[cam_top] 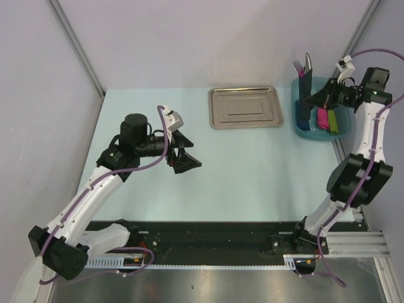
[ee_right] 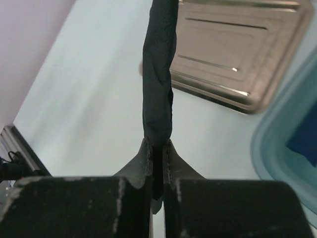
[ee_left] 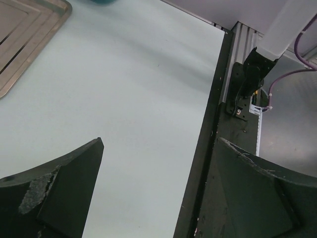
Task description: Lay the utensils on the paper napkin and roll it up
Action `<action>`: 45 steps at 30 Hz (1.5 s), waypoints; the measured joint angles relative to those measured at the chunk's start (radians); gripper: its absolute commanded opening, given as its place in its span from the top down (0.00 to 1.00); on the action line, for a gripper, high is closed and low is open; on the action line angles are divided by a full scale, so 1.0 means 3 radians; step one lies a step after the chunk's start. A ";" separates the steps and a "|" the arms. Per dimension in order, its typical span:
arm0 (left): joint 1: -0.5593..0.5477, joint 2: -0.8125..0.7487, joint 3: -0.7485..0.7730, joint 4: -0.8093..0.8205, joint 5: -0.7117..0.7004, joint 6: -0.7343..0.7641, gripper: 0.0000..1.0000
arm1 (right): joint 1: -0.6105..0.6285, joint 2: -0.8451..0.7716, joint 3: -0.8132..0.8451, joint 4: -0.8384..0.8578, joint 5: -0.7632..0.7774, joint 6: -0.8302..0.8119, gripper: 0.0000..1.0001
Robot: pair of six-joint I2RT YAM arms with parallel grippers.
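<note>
The black paper napkin (cam_top: 305, 95) is rolled into a slim bundle around the utensils. A fork's tines (cam_top: 297, 66) and a silvery tip (cam_top: 308, 63) stick out of its far end. My right gripper (cam_top: 322, 98) is shut on the roll and holds it over the left side of the teal bin. In the right wrist view the roll (ee_right: 157, 74) stands straight out from the pinching gripper (ee_right: 157, 146). My left gripper (cam_top: 183, 158) is open and empty above the middle-left of the table, and its own view shows it (ee_left: 159, 141) spread wide over bare table.
A shiny steel tray (cam_top: 214, 107) lies at the back centre, also in the left wrist view (ee_left: 25, 39) and the right wrist view (ee_right: 233, 49). A teal bin (cam_top: 314, 136) at the back right holds blue, pink (cam_top: 322, 118) and green (cam_top: 334, 123) items. A black strip runs along the near table edge (ee_left: 198, 163).
</note>
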 measured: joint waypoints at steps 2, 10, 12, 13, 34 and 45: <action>0.0000 0.0022 0.0000 0.0005 0.0017 0.0018 0.00 | -0.0079 0.0278 0.0239 -0.0192 0.0093 -0.0141 1.00; 0.0039 0.0207 0.0028 0.0001 0.0020 0.0037 0.00 | -0.0259 0.1088 0.0868 -0.0538 0.0506 -0.0328 1.00; 0.0050 0.0248 0.0028 0.0025 0.0022 0.0023 0.00 | -0.0276 0.1266 0.1057 -0.0558 0.0586 -0.0326 1.00; 0.0053 0.0281 0.0028 0.0045 0.0022 0.0008 0.00 | -0.0281 0.1366 0.1165 -0.0561 0.0633 -0.0323 1.00; 0.0156 0.1249 0.0364 0.0127 0.0168 -0.0248 0.00 | -0.0244 0.2614 0.1910 -0.0243 0.1151 -0.0319 1.00; 0.0188 0.1507 0.0482 0.0090 0.0203 -0.0287 0.00 | -0.0230 0.2822 0.1962 -0.0134 0.1279 -0.0383 1.00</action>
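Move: The right hand holds the rolled black napkin with its utensils; the blue bin's middle is about 16 cm ahead, 14 cm right and 27 cm below. In it, the navy roll lies roughly 13 cm ahead, 7 cm right of the hand, the pink roll 14 ahead, 16 right; the tray is some 17 ahead, 17 left. From the empty left hand the bin is about 36 cm ahead, 50 right, 25 below. Right hand lowers the gripped roll 24 cm, also right and forward, into the bin; left sinks forward, open. ##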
